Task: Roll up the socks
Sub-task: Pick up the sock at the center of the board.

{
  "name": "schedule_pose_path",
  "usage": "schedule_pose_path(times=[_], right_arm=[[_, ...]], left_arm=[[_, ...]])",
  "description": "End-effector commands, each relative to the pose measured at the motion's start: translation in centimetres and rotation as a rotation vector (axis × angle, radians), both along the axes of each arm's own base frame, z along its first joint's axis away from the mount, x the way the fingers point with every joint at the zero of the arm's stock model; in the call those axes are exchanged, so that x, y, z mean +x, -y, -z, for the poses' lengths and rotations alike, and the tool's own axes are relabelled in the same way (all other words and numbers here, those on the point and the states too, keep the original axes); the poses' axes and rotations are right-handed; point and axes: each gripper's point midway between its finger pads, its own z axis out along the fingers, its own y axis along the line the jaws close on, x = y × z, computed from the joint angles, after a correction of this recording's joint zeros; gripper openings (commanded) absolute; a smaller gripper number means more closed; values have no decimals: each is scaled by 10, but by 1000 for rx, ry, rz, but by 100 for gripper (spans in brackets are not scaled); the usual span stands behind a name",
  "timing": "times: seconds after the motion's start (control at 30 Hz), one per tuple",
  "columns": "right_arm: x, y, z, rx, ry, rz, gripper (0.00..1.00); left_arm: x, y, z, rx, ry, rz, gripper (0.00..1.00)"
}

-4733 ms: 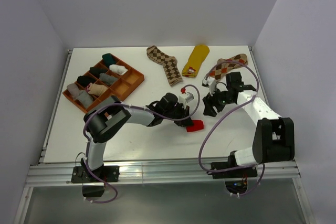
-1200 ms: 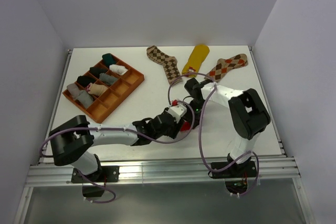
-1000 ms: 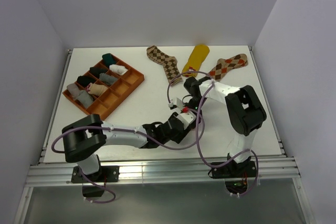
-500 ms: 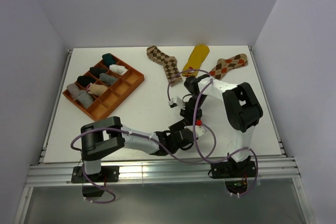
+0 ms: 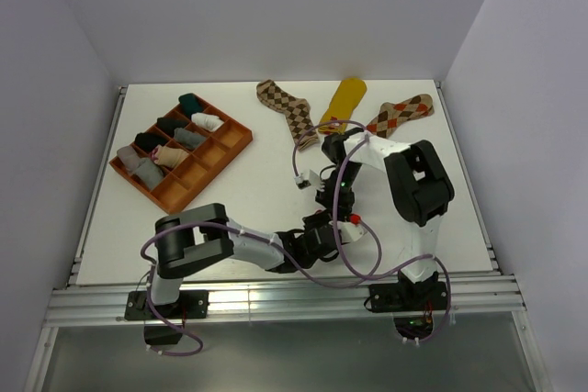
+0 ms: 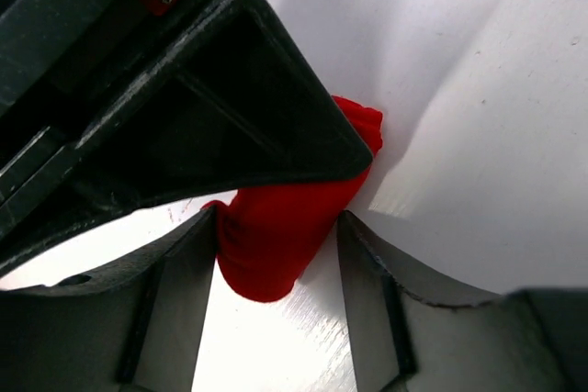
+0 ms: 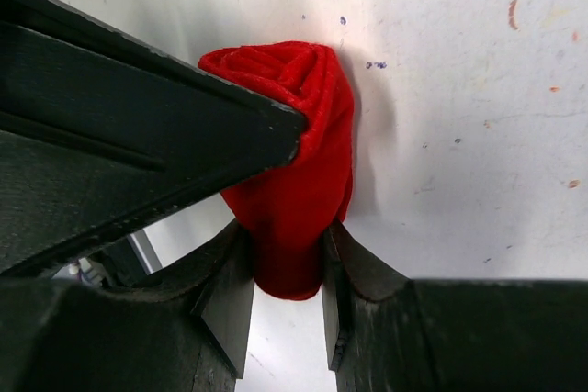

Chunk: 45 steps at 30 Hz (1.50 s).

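Note:
A rolled red sock (image 7: 294, 181) lies on the white table near its front middle, a small red patch (image 5: 349, 219) in the top view. My right gripper (image 7: 287, 263) is shut on it, both pads pressed against the roll. My left gripper (image 6: 276, 245) straddles the same red sock (image 6: 276, 245) from the other side and stands open: one finger (image 6: 175, 300) touches the cloth, while a gap shows at the other finger (image 6: 367, 291). In the top view, the left gripper (image 5: 331, 227) and the right gripper (image 5: 344, 210) meet over the sock. Three flat socks lie at the back: brown argyle (image 5: 289, 112), mustard yellow (image 5: 343, 105) and orange-brown argyle (image 5: 398, 117).
An orange compartment tray (image 5: 237, 140) at the back left holds several rolled socks. Purple cables loop around both arms near the red sock. The table's front edge (image 5: 276, 282) runs just in front of the left arm.
The right gripper has shifted nearer to the table's front edge. The left gripper has stayed about where it was.

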Motion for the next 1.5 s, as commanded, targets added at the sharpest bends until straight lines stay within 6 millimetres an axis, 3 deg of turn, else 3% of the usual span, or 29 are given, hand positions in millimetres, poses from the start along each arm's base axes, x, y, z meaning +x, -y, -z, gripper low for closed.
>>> schedule_pose_path(times=[0.0,0.27,0.47,0.57,0.87,1.2,1.47], right_arm=[[-6,6,13,-38,-44,-26,21],[-5,4,10,-33,-61,-26,21],[-5,0,7,-11,-81,-12,22],[-2,-3,2,11,-93,9,27],[12,-7,-35,133,-118,115,54],[34,23,-87,254,-34,296,60],[73,53,-127,287,152,602,60]], left_arm=[[-6,17,9,-21,-79,84,57],[-22,20,31,1,-362,185,38],[-36,14,46,23,-507,195,13],[-40,8,57,46,-557,183,0],[-45,0,68,40,-675,137,0],[-37,2,66,0,-721,101,0],[-19,6,31,-141,-748,98,0]])
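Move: The rolled red sock lies just beyond the left fingertips: its middle is about 2 cm ahead, 2 cm to the right and 1 cm lower. It's already pinched in the right gripper, its middle some 1 cm ahead and 1 cm left of that hand and 1 cm lower. From the left hand, the yellow sock lies roughly 29 cm ahead and 3 cm right, the brown checkered sock some 27 cm ahead and 8 cm left, both about 3 cm lower. Close the left fingers on the free end of the red roll while the right gripper keeps its pinch, easing the left hand about 4 cm to the right and tipping its fingers some 30 degrees down. Once it holds, open the right fingers and take that hand up about 10 cm, forward and to the right, turning clockwise, clear of the roll. ##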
